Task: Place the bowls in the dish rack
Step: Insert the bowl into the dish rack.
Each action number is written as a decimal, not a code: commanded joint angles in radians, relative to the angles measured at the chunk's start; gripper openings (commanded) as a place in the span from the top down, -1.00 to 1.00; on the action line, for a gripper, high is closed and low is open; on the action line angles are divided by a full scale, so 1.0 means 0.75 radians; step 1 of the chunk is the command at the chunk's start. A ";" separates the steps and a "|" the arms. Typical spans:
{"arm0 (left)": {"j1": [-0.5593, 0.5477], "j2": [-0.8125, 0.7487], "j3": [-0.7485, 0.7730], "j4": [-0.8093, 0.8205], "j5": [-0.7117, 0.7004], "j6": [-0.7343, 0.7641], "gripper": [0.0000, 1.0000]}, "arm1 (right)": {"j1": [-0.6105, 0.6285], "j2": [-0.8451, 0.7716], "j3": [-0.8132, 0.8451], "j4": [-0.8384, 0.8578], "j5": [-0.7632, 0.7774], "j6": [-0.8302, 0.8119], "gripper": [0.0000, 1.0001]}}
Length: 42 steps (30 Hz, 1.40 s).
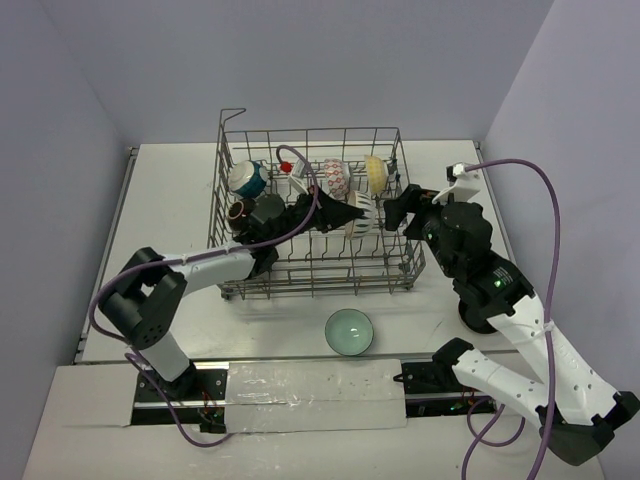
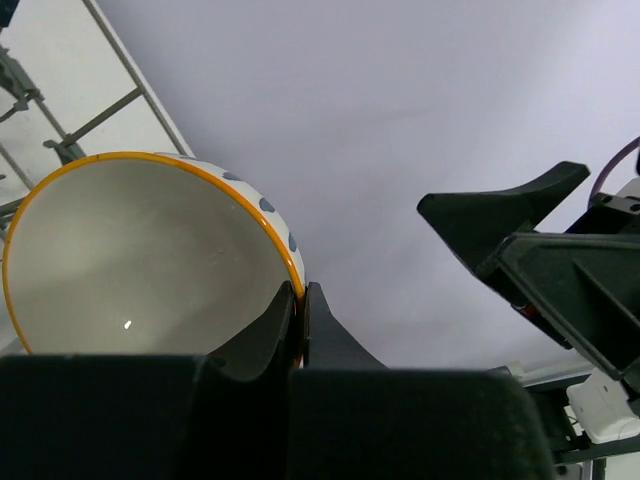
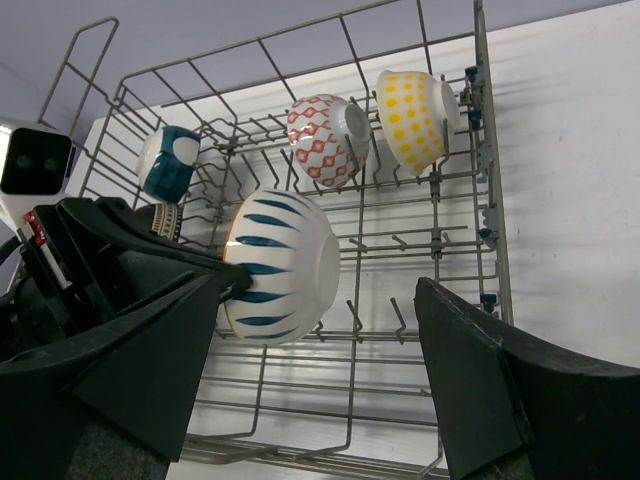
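My left gripper (image 1: 345, 215) reaches into the dish rack (image 1: 310, 131) and is shut on the orange rim of a white bowl with blue stripes (image 1: 360, 222). In the left wrist view the two fingertips (image 2: 300, 292) pinch that rim, and the bowl's pale inside (image 2: 130, 260) fills the left. My right gripper (image 1: 400, 210) hangs open at the rack's right wall, just beside the held bowl (image 3: 285, 265), with nothing between its fingers. A pale green bowl (image 1: 350, 331) sits on the table in front of the rack.
Standing in the rack's back rows are a teal bowl (image 3: 168, 162), a red-patterned bowl (image 3: 322, 138) and a yellow-spotted bowl (image 3: 412, 118). A dark patterned bowl (image 1: 240, 211) is at the rack's left side. Upright tines (image 3: 400, 320) stand below the held bowl.
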 commanded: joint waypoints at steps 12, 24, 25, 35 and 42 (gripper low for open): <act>-0.032 0.214 0.308 0.324 0.029 -0.099 1.00 | -0.009 0.005 -0.022 0.023 0.038 0.014 -0.74; -0.075 0.327 0.467 0.118 -0.018 -0.052 1.00 | -0.028 -0.054 -0.028 0.025 0.060 0.047 -0.80; -0.079 0.331 0.494 0.092 -0.026 -0.048 1.00 | -0.030 -0.058 -0.026 0.025 0.054 0.047 -0.80; -0.104 0.443 0.574 0.044 -0.065 -0.150 1.00 | -0.093 -0.062 -0.016 0.027 0.003 0.059 -0.82; -0.120 0.429 0.523 0.089 -0.122 -0.220 0.99 | -0.118 -0.054 -0.016 0.027 -0.038 0.065 -0.82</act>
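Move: The white bowl with blue strokes is already pinched by the rim in the left fingers. The place for it, the rack's right-hand slot in front of the yellow-dotted bowl, lies about 11 cm right of this hand, 4 ahead and 14 lower. The yellow-dotted bowl stands about 13 ahead and 6 right, the red-diamond bowl 13 ahead and 3 left, both 14 below. From the right hand the slot is roughly 6 ahead, 2 left and 20 below. Rightward and somewhat forward, about 9 cm across, the left hand carries the pinched bowl past the front of the red-diamond bowl towards the slot before the yellow-dotted one, lifting some 3 cm at first, then sinking 5 or 6. Its grip holds while the wrist rolls about 10 degrees late on; the open, empty right hand edges 2 cm right. ##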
